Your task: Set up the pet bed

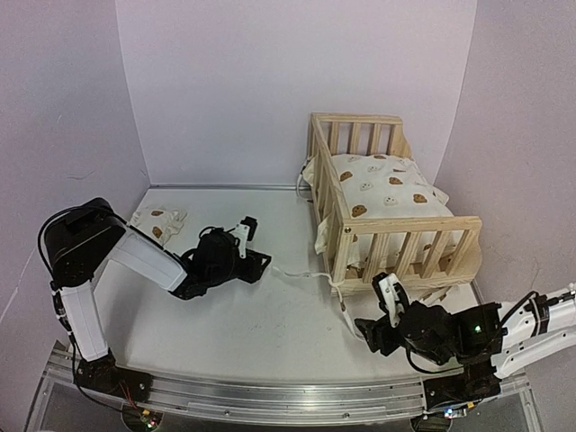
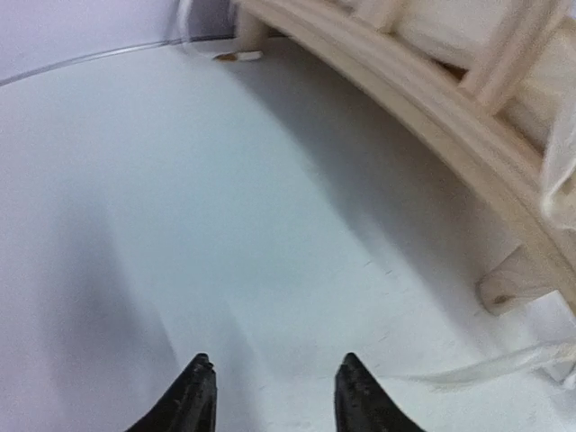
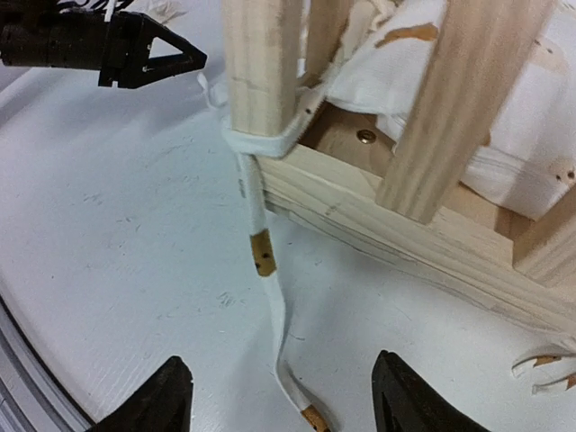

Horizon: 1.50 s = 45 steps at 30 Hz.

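Observation:
The pet bed frame of light pine stands at the right, with the bear-print cushion inside it. The small matching pillow lies at the far left. A cushion tie is looped round the near-left corner post. One end of the tie trails toward my right gripper, which is open with the tie lying loose on the table between its fingers. The other tie end lies just right of my left gripper, open and empty, left of the bed rail.
White walls close in the table at the back and on both sides. My left arm stretches across the left half, close to the pillow. Another short tie lies by the frame's near side. A metal rail runs along the front edge.

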Tool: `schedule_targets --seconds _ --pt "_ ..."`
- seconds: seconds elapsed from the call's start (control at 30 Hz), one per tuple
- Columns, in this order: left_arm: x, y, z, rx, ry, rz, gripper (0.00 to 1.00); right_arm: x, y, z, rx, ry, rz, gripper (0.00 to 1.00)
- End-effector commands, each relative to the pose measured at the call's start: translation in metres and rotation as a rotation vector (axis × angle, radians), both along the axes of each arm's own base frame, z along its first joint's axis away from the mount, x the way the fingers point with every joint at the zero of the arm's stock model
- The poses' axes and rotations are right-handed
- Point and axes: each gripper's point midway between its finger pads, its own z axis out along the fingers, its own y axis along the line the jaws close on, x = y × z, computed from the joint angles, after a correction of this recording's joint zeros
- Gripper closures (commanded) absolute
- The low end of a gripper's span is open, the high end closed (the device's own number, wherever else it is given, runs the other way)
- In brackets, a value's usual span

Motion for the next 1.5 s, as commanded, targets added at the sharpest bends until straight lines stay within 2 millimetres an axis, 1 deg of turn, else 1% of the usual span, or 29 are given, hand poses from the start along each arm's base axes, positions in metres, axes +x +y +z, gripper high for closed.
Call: schedule_targets --seconds 0.0,0.03,0.1,0.2,0.23,0.27,0.3,0.33,0.4,0.43,0.47,0.53,0.57,0.6,0.67,0.77,0.83,0.9,0.97,1.03,1.1,1.17,1.23,1.27,1.33,1.37,1.4,1.43,1.47 --pt "-0.008 0.033 0.027 -0.034 -0.01 0.083 0.44 -0.003 0.032 0.049 -0.078 -0.067 0.131 0.25" --pt "-0.014 0.033 0.041 -0.061 -0.017 0.061 0.39 -0.004 0.038 0.061 -0.092 -0.083 0.165 0.22" --pt "-0.026 0.032 0.057 -0.105 -0.007 0.014 0.38 -0.008 0.054 0.09 -0.09 -0.119 0.247 0.18" --pt "-0.039 0.033 0.075 -0.166 0.011 -0.022 0.38 -0.017 0.081 0.149 -0.07 -0.183 0.38 0.14" --pt "-0.04 0.035 0.08 -0.178 0.01 -0.021 0.38 -0.02 0.091 0.168 -0.076 -0.207 0.424 0.1" --pt "-0.041 0.036 0.083 -0.187 0.01 -0.018 0.38 -0.016 0.097 0.186 -0.111 -0.243 0.428 0.07" --pt "-0.042 0.037 0.086 -0.194 0.008 -0.019 0.38 -0.011 0.103 0.205 -0.133 -0.265 0.419 0.03" --pt "-0.043 0.038 0.089 -0.198 0.004 -0.02 0.38 -0.006 0.113 0.235 -0.133 -0.29 0.428 0.02" --pt "-0.05 0.032 0.097 -0.22 0.009 -0.069 0.38 0.022 0.116 0.257 -0.181 -0.274 0.366 0.02" --pt "-0.052 0.03 0.102 -0.23 0.008 -0.089 0.38 0.036 0.118 0.261 -0.181 -0.242 0.362 0.02" --pt "-0.053 0.028 0.108 -0.244 0.006 -0.103 0.38 0.057 0.113 0.267 -0.167 -0.194 0.333 0.02" --pt "-0.059 0.025 0.117 -0.266 0.003 -0.134 0.38 0.095 0.103 0.257 -0.161 -0.06 0.262 0.02" --pt "-0.061 0.024 0.121 -0.273 0.0 -0.145 0.38 0.114 0.091 0.251 -0.135 0.029 0.212 0.02" --pt "-0.063 0.024 0.125 -0.279 -0.004 -0.154 0.38 0.124 0.086 0.243 -0.129 0.103 0.187 0.02" --pt "-0.067 0.027 0.133 -0.292 -0.012 -0.166 0.38 0.136 0.078 0.224 -0.115 0.244 0.171 0.02" --pt "-0.074 0.031 0.145 -0.309 -0.027 -0.182 0.38 0.148 0.063 0.204 -0.106 0.346 0.073 0.02" --pt "-0.077 0.035 0.15 -0.314 -0.034 -0.183 0.38 0.14 0.074 0.196 -0.067 0.418 0.122 0.02" --pt "-0.078 0.041 0.153 -0.314 -0.045 -0.164 0.37 0.134 0.087 0.191 -0.025 0.473 0.167 0.07" --pt "-0.079 0.047 0.156 -0.311 -0.06 -0.148 0.36 0.128 0.104 0.188 0.029 0.518 0.212 0.11" --pt "-0.08 0.053 0.159 -0.308 -0.074 -0.134 0.36 0.121 0.129 0.189 0.092 0.543 0.265 0.12" --pt "-0.081 0.058 0.16 -0.303 -0.085 -0.123 0.35 0.117 0.16 0.19 0.151 0.552 0.306 0.12" --pt "-0.081 0.063 0.163 -0.301 -0.092 -0.105 0.35 0.119 0.194 0.196 0.222 0.541 0.309 0.11" --pt "-0.082 0.069 0.167 -0.306 -0.097 -0.083 0.36 0.133 0.225 0.203 0.297 0.516 0.286 0.1" --pt "-0.083 0.073 0.169 -0.308 -0.098 -0.071 0.36 0.141 0.24 0.202 0.332 0.508 0.263 0.09" --pt "-0.085 0.082 0.173 -0.316 -0.1 -0.044 0.36 0.156 0.274 0.213 0.42 0.468 0.258 0.06" --pt "-0.087 0.089 0.177 -0.322 -0.104 -0.027 0.36 0.163 0.288 0.212 0.445 0.458 0.249 0.06" --pt "-0.086 0.097 0.179 -0.323 -0.11 0.006 0.36 0.168 0.301 0.217 0.474 0.448 0.246 0.05" --pt "-0.088 0.103 0.18 -0.327 -0.114 0.022 0.36 0.17 0.314 0.215 0.493 0.452 0.253 0.04" --pt "-0.09 0.109 0.181 -0.328 -0.115 0.037 0.36 0.171 0.323 0.222 0.521 0.442 0.265 0.02"
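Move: The left side's top rail of the pet bed, just past the near-left corner, lies about 16 cm ahead of the right hand, 8 cm to its left and 17 cm above. The corner post is some 14 cm ahead and 6 cm left, its middle slightly higher than the hand; the near tie trails off it about 8 cm ahead, 3 cm left and low. For the left hand that rail stretch is roughly 14 cm right, 3 cm back and 18 cm up. Up nearly 30 cm and leftward, then forward over the bed's near-left corner, the right hand swings with fingers opening wider, sinks about 10 cm to straddle the left side's top rail while tipping down some 30 degrees, draws slightly back and then drags the rail left. The left hand, also opening, clears away upwards, back and to the left. ##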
